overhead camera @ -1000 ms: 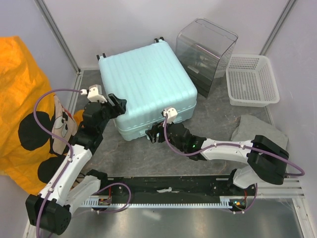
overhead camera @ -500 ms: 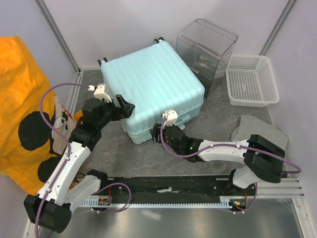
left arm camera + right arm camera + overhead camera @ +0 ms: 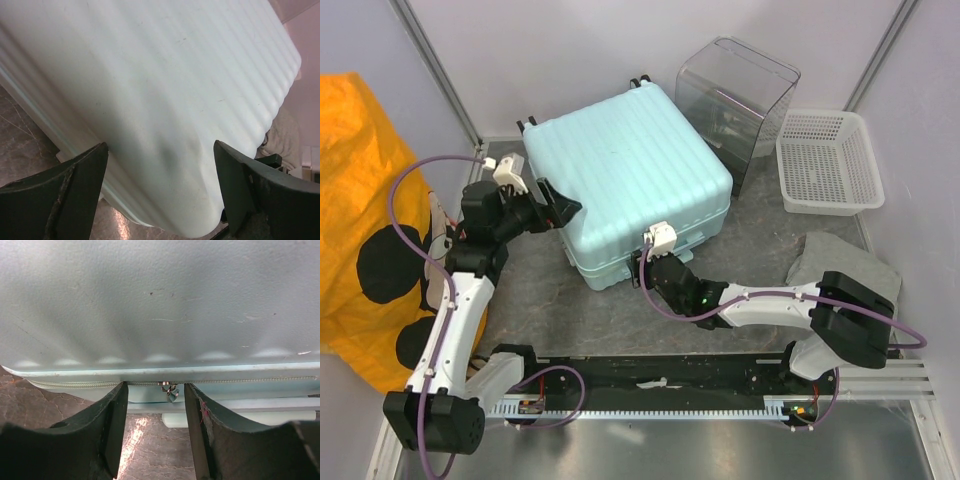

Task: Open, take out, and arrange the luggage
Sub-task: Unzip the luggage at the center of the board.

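The luggage (image 3: 630, 175), a mint ribbed hard-shell suitcase, lies flat and zipped at the middle of the table. My left gripper (image 3: 557, 205) is open beside its left corner; in the left wrist view the shell (image 3: 165, 85) fills the frame beyond the wide-apart fingers (image 3: 70, 195), which touch nothing. My right gripper (image 3: 646, 262) is at the suitcase's near side. In the right wrist view it (image 3: 155, 390) stands open against the zipper line, with the small metal zipper pull (image 3: 170, 392) hanging between the fingertips, nearer the right finger (image 3: 200, 430), unclamped.
A clear plastic box (image 3: 735, 105) stands behind the suitcase's right corner, with a white mesh basket (image 3: 828, 162) to its right. A grey cloth (image 3: 845, 265) lies by the right arm. An orange printed bag (image 3: 365, 230) fills the left side. Walls close in at the back.
The suitcase has swung slightly to the right. My left gripper stayed beside the suitcase's left corner and opened wider. My right gripper's fingers have narrowed around the zipper pull.
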### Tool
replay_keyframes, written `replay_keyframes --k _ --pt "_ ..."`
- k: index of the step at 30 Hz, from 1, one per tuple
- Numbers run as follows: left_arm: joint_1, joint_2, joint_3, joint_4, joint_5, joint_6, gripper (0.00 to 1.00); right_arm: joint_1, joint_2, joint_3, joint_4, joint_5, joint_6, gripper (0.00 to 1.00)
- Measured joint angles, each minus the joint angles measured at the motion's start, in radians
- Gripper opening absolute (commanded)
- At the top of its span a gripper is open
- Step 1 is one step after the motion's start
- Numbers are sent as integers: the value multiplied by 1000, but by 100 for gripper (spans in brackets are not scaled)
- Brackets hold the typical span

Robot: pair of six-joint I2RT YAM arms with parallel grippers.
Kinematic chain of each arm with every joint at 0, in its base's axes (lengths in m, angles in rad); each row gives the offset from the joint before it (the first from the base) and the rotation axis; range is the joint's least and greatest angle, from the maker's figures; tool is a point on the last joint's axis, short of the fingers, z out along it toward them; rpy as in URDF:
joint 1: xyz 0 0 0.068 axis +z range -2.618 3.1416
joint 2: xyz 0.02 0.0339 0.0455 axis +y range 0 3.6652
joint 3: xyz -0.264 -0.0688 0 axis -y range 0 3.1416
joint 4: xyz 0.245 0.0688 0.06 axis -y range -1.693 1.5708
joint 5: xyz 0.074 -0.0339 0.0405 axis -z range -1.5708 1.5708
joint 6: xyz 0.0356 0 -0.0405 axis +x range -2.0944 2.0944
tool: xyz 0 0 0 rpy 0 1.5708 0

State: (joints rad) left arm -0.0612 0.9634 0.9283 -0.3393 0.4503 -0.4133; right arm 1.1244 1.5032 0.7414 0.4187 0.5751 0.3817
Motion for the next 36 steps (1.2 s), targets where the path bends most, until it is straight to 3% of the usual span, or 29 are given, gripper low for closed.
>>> replay_keyframes --k 10,16,22,25,31,36 --pt "30 31 55 15 13 8 92 -2 35 12 31 16 -46 48" --pt "34 33 50 24 4 23 92 -21 47 12 38 -15 -79 37" --pt "47 46 17 29 2 30 92 -36 62 17 35 -37 -106 31" --pt "50 47 6 30 2 30 92 -37 63 17 35 -38 -116 24" --pt "51 48 -3 33 3 30 92 -39 61 17 26 -50 -140 0" --pt "54 55 -3 34 6 30 92 -44 25 -14 30 -83 -185 0"
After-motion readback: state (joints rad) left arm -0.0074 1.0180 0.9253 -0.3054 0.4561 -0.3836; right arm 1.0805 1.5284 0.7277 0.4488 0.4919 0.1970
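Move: Just ahead of the right hand's half-open fingertips hangs the zipper pull, about 2 cm forward, straight ahead and 1 cm lower. The luggage's middle is some 18 cm forward and 2 cm left of that hand, about 2 cm higher. Its near left corner lies 3 cm back and 11 cm left, at hand height, and its pale handle 4 cm forward, 9 cm right, 5 cm lower. From the left hand, the pull is roughly 9 cm back, 13 cm right and 12 cm below. Easing forward and down about 1.5 cm each to the zipper pull at the luggage's front seam, the right hand rolls its left side down some 10 degrees and closes fully, pinching the pull between its fingertips, then backs off slightly to the right. The left hand, jaws still wide, shifts about 2 cm forward and left over the luggage's edge, rising and then sinking again. ##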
